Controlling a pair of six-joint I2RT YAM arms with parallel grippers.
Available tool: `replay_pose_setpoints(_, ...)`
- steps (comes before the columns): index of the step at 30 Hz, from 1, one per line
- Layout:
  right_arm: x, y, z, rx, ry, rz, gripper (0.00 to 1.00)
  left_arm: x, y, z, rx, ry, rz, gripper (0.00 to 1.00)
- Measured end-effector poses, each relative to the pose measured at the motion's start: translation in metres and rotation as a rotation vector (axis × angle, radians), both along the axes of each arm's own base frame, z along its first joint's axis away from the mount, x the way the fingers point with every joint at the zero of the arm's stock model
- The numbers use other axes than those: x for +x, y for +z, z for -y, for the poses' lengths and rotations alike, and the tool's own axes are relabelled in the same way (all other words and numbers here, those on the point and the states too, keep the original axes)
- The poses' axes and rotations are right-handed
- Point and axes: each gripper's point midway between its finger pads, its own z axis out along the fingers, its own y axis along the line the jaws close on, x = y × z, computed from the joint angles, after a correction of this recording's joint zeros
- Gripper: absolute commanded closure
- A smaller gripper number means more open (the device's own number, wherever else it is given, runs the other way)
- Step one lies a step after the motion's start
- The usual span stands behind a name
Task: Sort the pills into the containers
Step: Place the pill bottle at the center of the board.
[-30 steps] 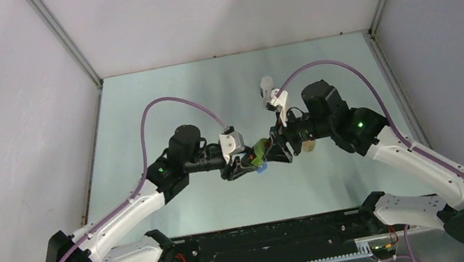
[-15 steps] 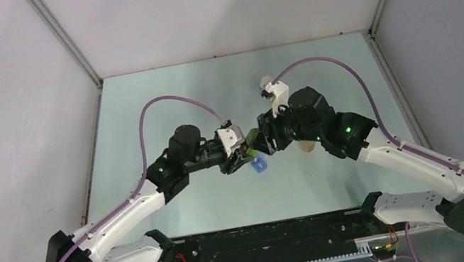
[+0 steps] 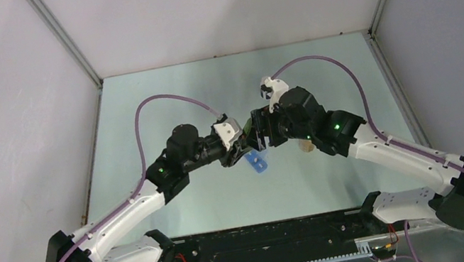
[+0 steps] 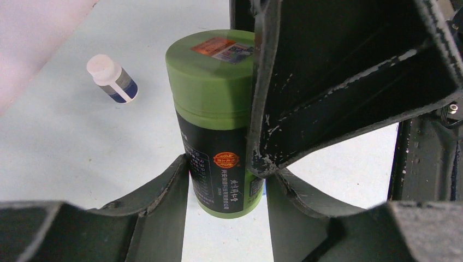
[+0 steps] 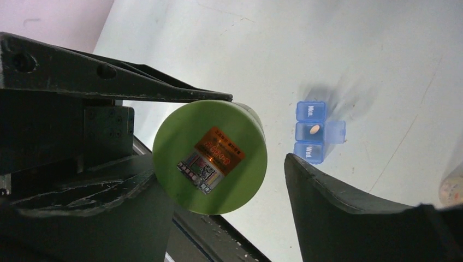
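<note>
My left gripper (image 4: 226, 177) is shut on the dark-labelled body of a green pill bottle (image 4: 221, 125) and holds it above the table. The bottle's green cap (image 5: 210, 155) carries an orange sticker. My right gripper (image 5: 218, 174) stands open around the cap, with a clear gap between the cap and one finger (image 5: 349, 218). In the top view the two grippers meet at mid-table (image 3: 251, 143). Below them lies a blue weekday pill box (image 5: 312, 131) (image 3: 258, 163), its middle cell open with one pale pill (image 5: 314, 129) inside.
A small white-capped bottle (image 4: 112, 79) stands upright on the table beyond the green bottle. A tan object (image 3: 305, 147) rests on the table under the right arm. Grey walls bound the table on the left, right and far sides.
The right gripper's jaws have widened off the green cap. Both grippers and the bottle have shifted slightly away from the near edge, uncovering the blue pill box.
</note>
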Motion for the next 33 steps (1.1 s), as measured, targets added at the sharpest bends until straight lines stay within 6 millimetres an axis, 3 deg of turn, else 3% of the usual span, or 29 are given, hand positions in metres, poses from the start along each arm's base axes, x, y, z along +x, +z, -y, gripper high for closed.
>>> replay_pose_setpoints(2,-0.001,-0.002,-0.002,-0.001,0.007,-0.009,0.38,0.001,0.001,0.000,-0.005,0.009,-0.001,0.74)
replay_pose_setpoints(3,-0.001,-0.003,-0.003,0.001,0.011,-0.010,0.48,0.002,0.001,0.000,-0.008,0.014,-0.001,0.70)
replay_pose_setpoints(7,0.003,-0.004,-0.003,-0.008,-0.001,0.001,0.73,0.004,-0.001,0.000,-0.023,0.033,-0.012,0.43)
replay_pose_setpoints(9,0.007,-0.004,-0.003,-0.011,-0.021,0.012,0.76,0.006,0.000,-0.001,-0.040,0.053,-0.020,0.34)
replay_pose_setpoints(10,0.008,-0.003,-0.003,-0.012,-0.029,0.020,0.77,0.007,0.000,-0.001,-0.048,0.060,-0.023,0.26)
replay_pose_setpoints(11,0.012,-0.002,-0.002,-0.018,-0.051,0.035,0.77,0.008,0.003,0.000,-0.071,0.067,-0.023,0.07)
replay_pose_setpoints(12,0.017,-0.002,0.000,-0.024,-0.073,0.050,0.77,0.009,0.006,0.001,-0.088,0.072,-0.022,0.04)
replay_pose_setpoints(16,0.045,0.001,0.019,-0.066,-0.193,0.127,0.77,0.018,0.019,-0.005,-0.170,0.165,-0.019,0.01)
replay_pose_setpoints(21,0.087,-0.011,0.057,-0.129,-0.351,0.160,0.75,0.041,0.015,-0.043,-0.283,0.467,-0.066,0.01)
replay_pose_setpoints(26,0.113,-0.067,0.093,-0.276,-0.442,0.128,0.74,0.055,0.016,-0.079,-0.393,0.707,-0.139,0.01)
replay_pose_setpoints(30,0.119,-0.112,0.097,-0.364,-0.429,0.077,0.74,0.065,0.007,-0.105,-0.447,0.854,-0.231,0.01)
replay_pose_setpoints(33,0.126,-0.129,0.094,-0.389,-0.421,0.066,0.74,0.069,-0.008,-0.113,-0.436,0.906,-0.288,0.01)
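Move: The green pill bottle, roughly upright and still in the left hand's closed fingers, has its middle some 2 cm above that hand's point. Its cap sits between the right hand's open fingers, with its middle roughly 1 cm ahead, 2 cm left and 3 cm below. From the right hand, the open spot on the board is about 13 cm ahead, 10 right and 24 down; the blue pill organizer 4 ahead, straight below by 23; the brown jar 4 ahead, 16 right, 20 down; the white bottle 28 ahead, 8 right, 20 down. The right fingers close on the green bottle's cap end and, once the left fingers open wide and let go, the right hand carries the bottle forward about 12 cm and to the right about 10 cm, turning some 25 degrees clockwise, then steeply down about 13 cm towards the open board between the white bottle and the brown jar. The freed left hand draws away from the bottle to the left and somewhat forward, swinging about 50 degrees counter-clockwise, its fingers staying open. ##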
